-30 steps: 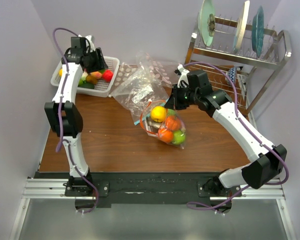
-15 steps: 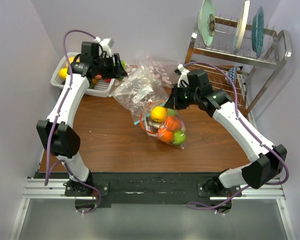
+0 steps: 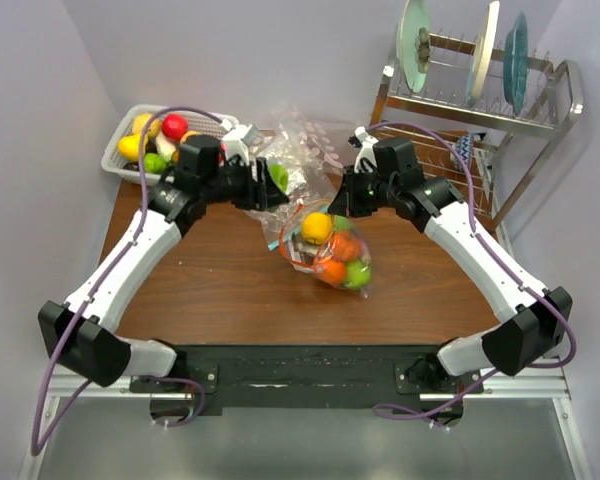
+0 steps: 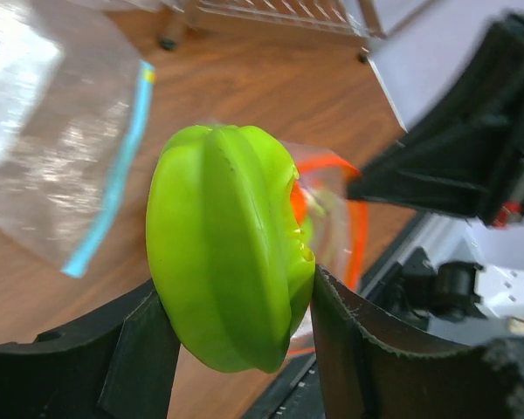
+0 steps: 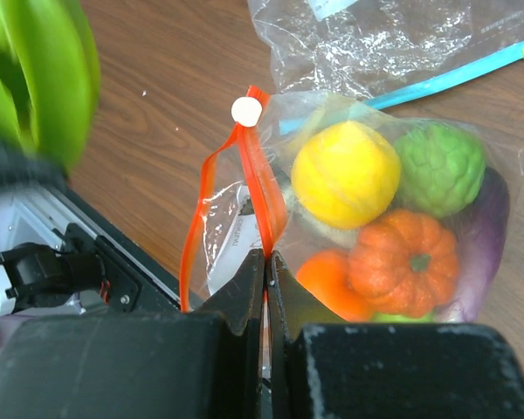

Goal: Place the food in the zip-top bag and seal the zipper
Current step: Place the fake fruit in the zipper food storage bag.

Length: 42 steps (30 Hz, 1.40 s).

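My left gripper (image 3: 271, 184) is shut on a glossy green ribbed fruit (image 4: 223, 244), held in the air just left of the zip-top bag (image 3: 330, 252). The bag lies mid-table with its mouth held up. It contains food: a yellow fruit (image 5: 346, 175), an orange pumpkin (image 5: 406, 262), a bumpy green piece (image 5: 439, 168) and a purple one (image 5: 485, 236). My right gripper (image 5: 267, 255) is shut on the orange-red zipper (image 5: 260, 188) at the mouth's edge, so the strip loops open. A white slider (image 5: 244, 110) sits at the strip's end.
A white basket (image 3: 117, 162) at the back left holds more toy food (image 3: 175, 125). A second clear bag (image 3: 298, 150) with a blue-green strip (image 4: 113, 183) lies behind the zip-top bag. A metal dish rack (image 3: 485, 105) with plates stands at the back right.
My left arm has swung from the basket to the right, carrying the green fruit to just beside the bag's mouth. The right arm and the bag have stayed put.
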Tool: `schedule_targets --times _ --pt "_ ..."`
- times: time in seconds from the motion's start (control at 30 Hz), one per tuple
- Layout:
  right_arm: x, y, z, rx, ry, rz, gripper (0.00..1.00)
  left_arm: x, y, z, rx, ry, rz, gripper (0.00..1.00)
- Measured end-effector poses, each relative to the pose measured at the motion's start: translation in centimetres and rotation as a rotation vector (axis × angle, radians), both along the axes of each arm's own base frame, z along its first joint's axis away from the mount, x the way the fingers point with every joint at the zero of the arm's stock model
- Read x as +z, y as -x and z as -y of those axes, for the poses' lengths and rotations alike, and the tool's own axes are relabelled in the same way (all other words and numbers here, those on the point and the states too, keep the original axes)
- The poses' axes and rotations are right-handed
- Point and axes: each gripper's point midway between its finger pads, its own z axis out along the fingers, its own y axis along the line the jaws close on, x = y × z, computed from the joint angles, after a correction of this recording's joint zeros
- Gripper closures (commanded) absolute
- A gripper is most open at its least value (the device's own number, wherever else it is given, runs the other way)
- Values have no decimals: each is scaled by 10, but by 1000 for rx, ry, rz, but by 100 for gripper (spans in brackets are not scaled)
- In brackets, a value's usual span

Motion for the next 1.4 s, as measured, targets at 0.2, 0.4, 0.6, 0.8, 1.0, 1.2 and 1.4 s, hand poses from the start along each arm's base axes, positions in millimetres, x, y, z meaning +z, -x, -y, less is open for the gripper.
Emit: schedule_targets --times 0.2,0.4,0.6,0.8,1.0,1.2,1.4 --pt "-1 -1 -1 -4 -2 -7 100 -21 37 36 -109 23 -44 63" --pt "-1 0 -1 -6 -3 -9 100 -33 56 60 -206 -1 -88 62" --pt "-1 0 -1 -7 -4 -10 100 -53 66 70 -269 -51 -138 62" --pt "-1 0 -1 -7 -4 -10 100 -76 64 70 -289 -109 -177 59" --pt "-1 0 0 -9 -4 -14 100 -87 54 76 -315 -144 -180 52" --pt "0 0 0 -12 -3 -12 100 -94 53 81 -345 -158 -179 13" --pt "1 0 1 -13 -1 -13 100 -88 60 84 -372 -172 -170 1"
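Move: The left hand still holds the green pepper; the orange-rimmed bag mouth it is bound for lies about 7 cm back, 8 cm to its right and some 12 cm below. The right fingers pinching the rim are roughly 3 cm back, 12 cm right and 6 cm lower. In the bag, about 18 cm below, the yellow fruit lies some 4 cm back and 11 cm right, the orange pumpkin 8 cm back and 16 cm right. From the right hand, the mouth is about 4 cm back, 4 cm left and 6 cm down. The left hand carries the green pepper back and to its right while sinking, then goes mostly down to just over the open bag mouth beside the right fingers, about 9 cm lower in all and 8 cm to the right, its wrist turning some 20 degrees clockwise and its fingers tipping a little more downward. There its fingers spread wide and let the pepper go, while the right hand stays in place, shut, and keeps its pinch on the orange rim to hold the mouth up. ##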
